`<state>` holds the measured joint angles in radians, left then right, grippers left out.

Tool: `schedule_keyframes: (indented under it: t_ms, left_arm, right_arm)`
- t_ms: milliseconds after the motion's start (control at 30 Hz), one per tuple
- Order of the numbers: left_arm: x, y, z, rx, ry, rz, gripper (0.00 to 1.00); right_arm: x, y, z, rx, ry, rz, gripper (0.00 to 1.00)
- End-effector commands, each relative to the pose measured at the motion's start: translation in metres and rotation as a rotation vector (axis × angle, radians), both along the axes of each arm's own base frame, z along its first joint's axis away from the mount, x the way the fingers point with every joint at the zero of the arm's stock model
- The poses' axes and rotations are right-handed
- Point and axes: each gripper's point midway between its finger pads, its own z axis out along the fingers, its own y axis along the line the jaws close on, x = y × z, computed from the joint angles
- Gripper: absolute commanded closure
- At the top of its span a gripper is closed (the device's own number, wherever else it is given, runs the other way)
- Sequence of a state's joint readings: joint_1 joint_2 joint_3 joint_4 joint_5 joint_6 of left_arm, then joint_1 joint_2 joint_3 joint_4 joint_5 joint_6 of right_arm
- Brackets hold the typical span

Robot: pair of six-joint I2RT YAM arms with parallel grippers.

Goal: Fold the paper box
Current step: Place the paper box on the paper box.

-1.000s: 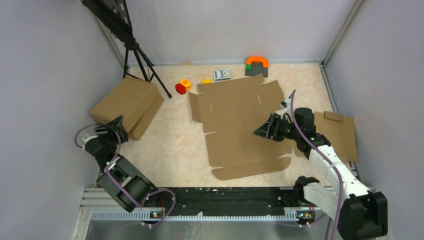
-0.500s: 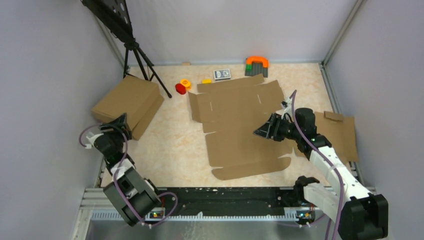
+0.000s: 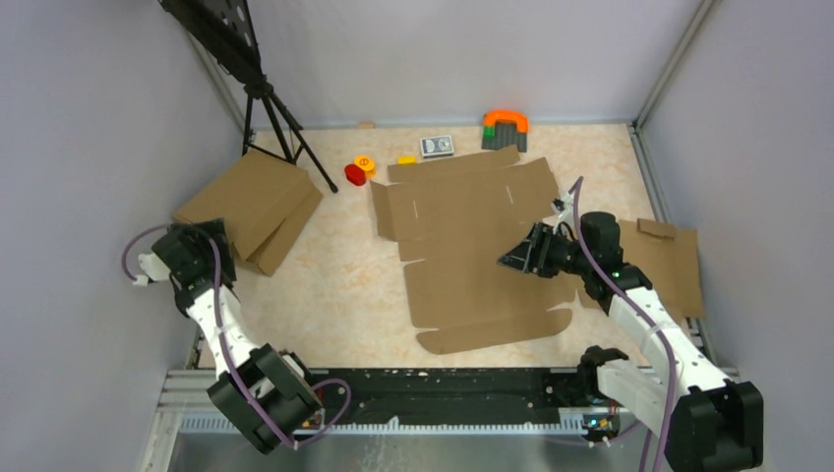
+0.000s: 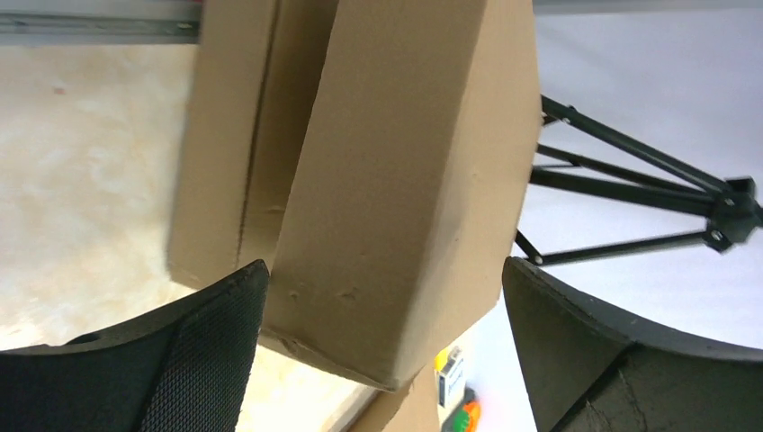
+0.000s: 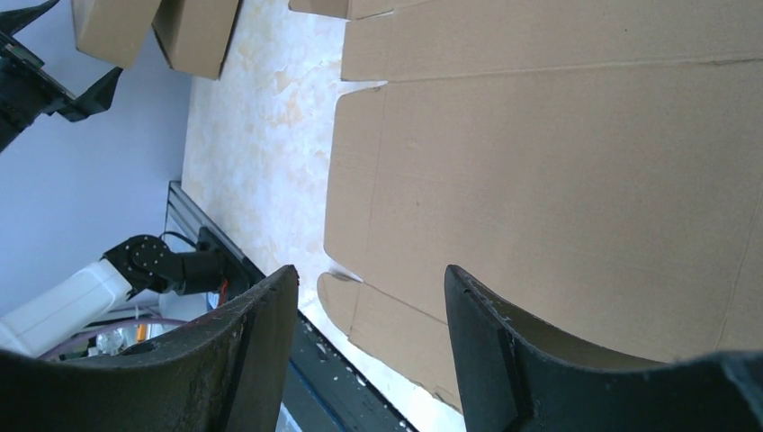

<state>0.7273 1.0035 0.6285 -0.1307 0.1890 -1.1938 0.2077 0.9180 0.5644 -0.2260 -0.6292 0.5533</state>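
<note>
The paper box [image 3: 472, 246] lies flat and unfolded in the middle of the table, a large brown die-cut sheet with flaps and slits. My right gripper [image 3: 516, 258] hovers over its right side, open, with nothing between the fingers. In the right wrist view, the sheet [image 5: 558, 180] spreads out beyond the open right gripper [image 5: 371, 270]. My left gripper [image 3: 216, 239] is far from the sheet, at the left edge of the table. It is wide open [image 4: 385, 265], its jaws on either side of a plain brown cardboard slab's [image 4: 396, 180] near corner, with a gap on the right.
The brown cardboard slab [image 3: 251, 202] leans at the back left beside a black tripod [image 3: 270, 108]. Red and yellow pieces [image 3: 356, 174], a card deck [image 3: 437, 147] and orange-green blocks [image 3: 505, 128] line the back. Another cardboard sheet [image 3: 674, 265] lies at the right.
My left arm has swung out to the left and along the near end of the brown slab, and its jaws have opened wider. The right arm and the sheet have not moved.
</note>
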Motion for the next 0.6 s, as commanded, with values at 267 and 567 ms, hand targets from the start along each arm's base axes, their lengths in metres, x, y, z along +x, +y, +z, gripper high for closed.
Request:
schedule_keyframes:
  t_ms: [267,567]
  left_arm:
    - [-0.058,-0.01,-0.018,-0.041,0.353,0.066,0.01]
    - [-0.018,-0.133,0.081,0.441,0.001,-0.548,0.01]
  right_arm:
    - [0.003,0.006,0.02,0.028,-0.06,0.027,0.4]
    - [0.012,0.003,0.025,0.019,-0.104,-0.007,0.37]
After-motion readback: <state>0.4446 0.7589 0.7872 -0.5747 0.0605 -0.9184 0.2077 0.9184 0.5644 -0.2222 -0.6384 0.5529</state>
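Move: The upper paper box, which the left hand has just let go with its fingers already wide open, has its middle about 6 cm ahead of that hand, 5 cm to the right and 6 cm lower. The paper box beneath it lies some 5 cm ahead, 9 cm right and 13 cm down. The red and yellow discs are roughly 15 cm ahead and 27 cm right. From the idle right hand, the upper box lies about 13 cm ahead and 53 cm left. Back and down first, the open left hand withdraws about 5 cm from the upper paper box, its fingers tipping some 20 degrees further down. It then swings quickly right and climbs, going about 9 cm right overall past the boxes' near side towards the flat cardboard, turning clockwise. The fingers stay wide open and grasp nothing. ##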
